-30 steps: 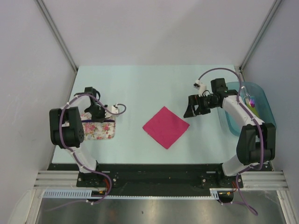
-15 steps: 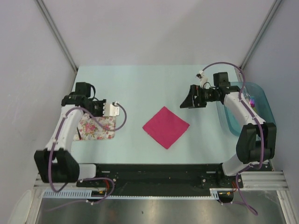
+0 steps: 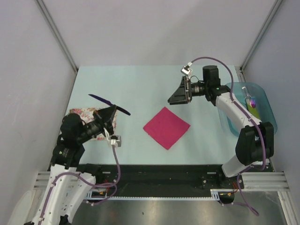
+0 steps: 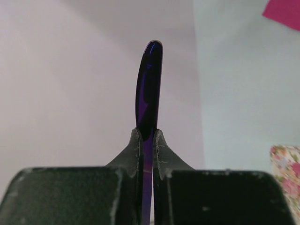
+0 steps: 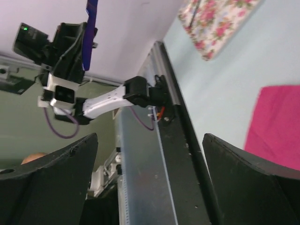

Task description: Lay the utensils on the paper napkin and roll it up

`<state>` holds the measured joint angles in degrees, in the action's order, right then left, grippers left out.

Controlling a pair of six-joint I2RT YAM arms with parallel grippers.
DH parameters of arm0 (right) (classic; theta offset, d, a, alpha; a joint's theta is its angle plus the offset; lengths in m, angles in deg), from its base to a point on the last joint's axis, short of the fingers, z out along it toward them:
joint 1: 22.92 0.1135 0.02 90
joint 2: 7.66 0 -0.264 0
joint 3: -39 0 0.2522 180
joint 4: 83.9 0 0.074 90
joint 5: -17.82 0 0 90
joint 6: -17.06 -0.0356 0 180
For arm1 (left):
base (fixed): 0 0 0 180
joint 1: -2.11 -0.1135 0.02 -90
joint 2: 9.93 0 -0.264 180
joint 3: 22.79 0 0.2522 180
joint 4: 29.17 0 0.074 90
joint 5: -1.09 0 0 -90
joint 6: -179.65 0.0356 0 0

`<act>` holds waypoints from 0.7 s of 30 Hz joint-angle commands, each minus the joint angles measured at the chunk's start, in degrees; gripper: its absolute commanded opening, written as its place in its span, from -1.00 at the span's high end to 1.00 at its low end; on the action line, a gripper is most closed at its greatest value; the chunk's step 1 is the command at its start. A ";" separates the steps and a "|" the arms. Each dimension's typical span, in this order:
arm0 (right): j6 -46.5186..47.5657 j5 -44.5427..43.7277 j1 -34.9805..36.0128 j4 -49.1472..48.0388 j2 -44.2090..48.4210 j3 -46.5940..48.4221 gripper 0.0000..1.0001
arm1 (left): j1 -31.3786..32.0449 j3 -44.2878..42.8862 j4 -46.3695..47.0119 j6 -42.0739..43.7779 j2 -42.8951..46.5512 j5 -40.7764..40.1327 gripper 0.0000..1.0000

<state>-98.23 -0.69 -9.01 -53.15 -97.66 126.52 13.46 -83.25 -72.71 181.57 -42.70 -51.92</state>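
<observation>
A slim dark blue utensil (image 3: 101,100) is clamped in my left gripper (image 3: 111,109), which is raised above the table's left side and shut on it. In the left wrist view the utensil (image 4: 148,89) stands straight up out of the closed fingers (image 4: 136,147). The magenta paper napkin (image 3: 166,127) lies flat at the table's centre, with nothing on it. My right gripper (image 3: 177,96) hovers behind the napkin, open and empty; its view shows the napkin (image 5: 276,126) at the right edge.
A floral cloth pouch (image 3: 80,112) lies under the left arm at the table's left. A teal bin (image 3: 264,112) on the right holds a purple fork and other utensils. The arm bases and a black rail (image 3: 159,171) line the near edge.
The left arm has risen from the floral pouch, lifting the dark blue utensil into the air. The right gripper has shifted left and toward the back, still open.
</observation>
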 commanded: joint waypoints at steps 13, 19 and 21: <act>-64.95 -0.47 19.65 -80.44 -11.07 0.95 -0.57 | 12.20 6.79 15.81 12.75 9.04 5.81 1.00; -66.72 -1.17 24.93 -84.22 -12.22 1.83 -0.50 | 12.99 6.88 14.84 14.34 9.48 5.55 0.99; -67.95 -1.43 25.98 -85.28 -13.09 2.53 -0.44 | 13.25 6.88 14.49 15.04 9.48 5.81 0.99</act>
<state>-161.71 -1.22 15.04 -129.03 -110.36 125.30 25.90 -76.47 -59.79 192.70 -33.89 -49.05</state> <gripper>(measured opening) 0.749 0.042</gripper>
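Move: The right hand, empty and wide open, is going for the knife still gripped in the left fingers. The knife's middle is some 23 cm to the right hand's left, 6 cm back and 4 cm higher. From the left hand, the right gripper is about 24 cm to the right, 6 cm farther out and 4 cm lower. The pink napkin lies 2 cm ahead, 4 cm left and 26 cm below the right hand; the flowered mat is 10 cm ahead, 14 cm left and 30 cm below the left hand. Leftward about 14 cm, also back and up, the right hand sweeps to the knife's projecting end, swinging counter-clockwise while its left side rolls up; its fingers narrow by about a quarter, still well open. Meanwhile the left hand keeps its grip and eases about 5 cm back and to the right, rising and tilting its fingers up some 20 degrees to offer that end. Right-hand contact can't be seen. ##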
